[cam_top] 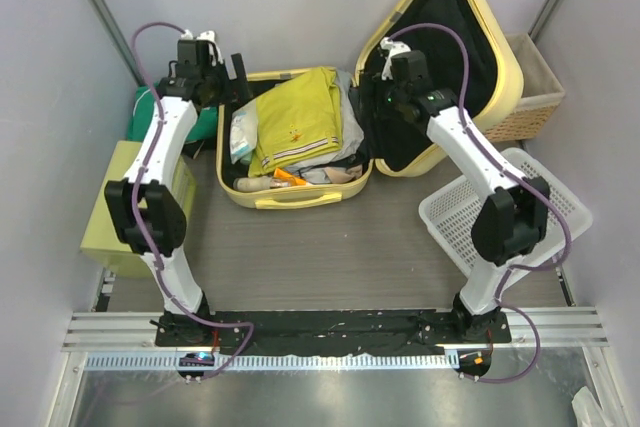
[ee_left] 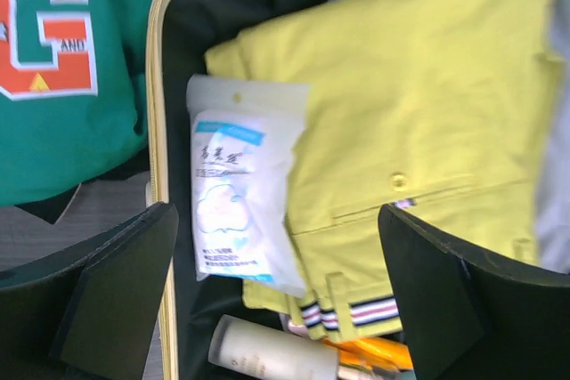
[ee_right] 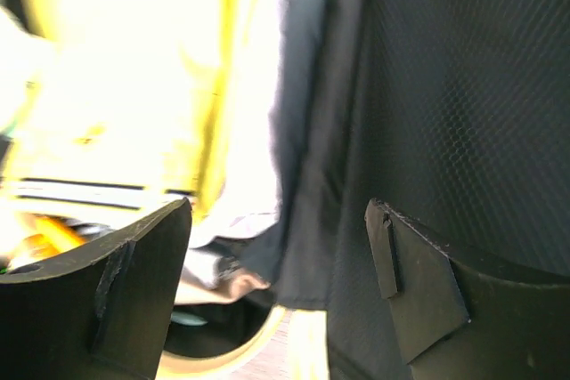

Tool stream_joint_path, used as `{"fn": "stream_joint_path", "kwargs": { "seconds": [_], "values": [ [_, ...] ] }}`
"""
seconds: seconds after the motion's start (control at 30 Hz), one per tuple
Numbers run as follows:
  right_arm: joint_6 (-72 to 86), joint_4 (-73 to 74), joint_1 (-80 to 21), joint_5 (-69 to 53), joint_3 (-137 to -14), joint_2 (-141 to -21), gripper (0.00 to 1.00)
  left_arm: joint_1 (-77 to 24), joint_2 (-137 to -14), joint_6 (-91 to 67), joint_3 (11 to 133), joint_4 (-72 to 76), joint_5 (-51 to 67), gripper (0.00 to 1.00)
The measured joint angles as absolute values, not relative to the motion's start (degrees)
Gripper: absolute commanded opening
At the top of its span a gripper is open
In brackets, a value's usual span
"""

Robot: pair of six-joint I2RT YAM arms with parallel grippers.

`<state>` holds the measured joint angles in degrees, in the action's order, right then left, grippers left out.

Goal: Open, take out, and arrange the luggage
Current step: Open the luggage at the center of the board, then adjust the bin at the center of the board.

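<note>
The pale yellow luggage (cam_top: 300, 199) lies open on the table, its lid (cam_top: 508, 67) tilted up on the right and showing the black lining (ee_right: 463, 86). Inside lie a folded yellow-green garment (cam_top: 300, 122) (ee_left: 401, 113), a white packet (ee_left: 240, 193), a pale bottle (ee_left: 276, 358) and an orange item (cam_top: 288, 178). My left gripper (cam_top: 238, 79) (ee_left: 276, 220) hangs open over the case's back left corner, above the packet, holding nothing. My right gripper (cam_top: 368, 97) (ee_right: 278, 211) stands open at the hinge side, between the packed clothes and the lid, with nothing between its fingers.
A green garment with a large orange G (ee_left: 53, 60) lies just left of the case. A yellow-green box (cam_top: 125, 212) sits at the left. A white slatted basket (cam_top: 500, 212) stands at the right, and a wicker basket (cam_top: 535, 97) behind the lid.
</note>
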<state>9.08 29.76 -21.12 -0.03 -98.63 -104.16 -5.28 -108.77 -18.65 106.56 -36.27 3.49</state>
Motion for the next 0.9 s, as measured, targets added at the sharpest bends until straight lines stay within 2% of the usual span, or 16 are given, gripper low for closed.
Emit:
{"fn": "stream_joint_path", "kwargs": {
  "seconds": [0.2,0.4,0.67,0.9],
  "values": [
    [10.8,23.1,-23.8,-3.6,-91.2,-93.0,0.86,-6.1,-98.4,-16.3,106.0,-35.5,3.5,1.0],
    [12.3,20.3,-28.7,-6.8,-83.1,-85.3,0.87,-5.5,-91.7,-15.3,97.8,-35.4,3.1,1.0],
    [12.1,27.0,-30.9,-3.7,-70.7,-73.1,0.88,-4.4,-89.3,-15.6,86.8,-35.3,4.0,1.0],
    [15.2,29.2,-30.7,-2.1,-66.5,-69.7,0.82,-4.4,-88.0,-15.6,84.9,-34.0,7.7,1.0]
  ]
}}
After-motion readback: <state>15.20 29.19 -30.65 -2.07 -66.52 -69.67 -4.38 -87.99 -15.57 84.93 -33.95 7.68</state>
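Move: The lotion bottle lies about 10 cm back, 5 cm right and 18 cm below the left hand; the white packet is almost directly beneath, some 3 cm right, and the yellow trousers' middle is about 17 cm right and 2 cm ahead. The luggage handle is some 13 cm back, 20 cm left and 16 cm below the right hand. The shell's hinge-side front corner is 4 cm left and 1 cm back, the orange tube 23 cm left and 7 cm back. Touching nothing visible at the end, both open hands draw back from the opened luggage. The right goes about 17 cm back, arching up and down and bowing left midway, to the space in front of the hinge-side corner; the left rises nearly 10 cm, then sinks almost as far while backing some 9 cm from over the white packet to above the lotion bottle. ##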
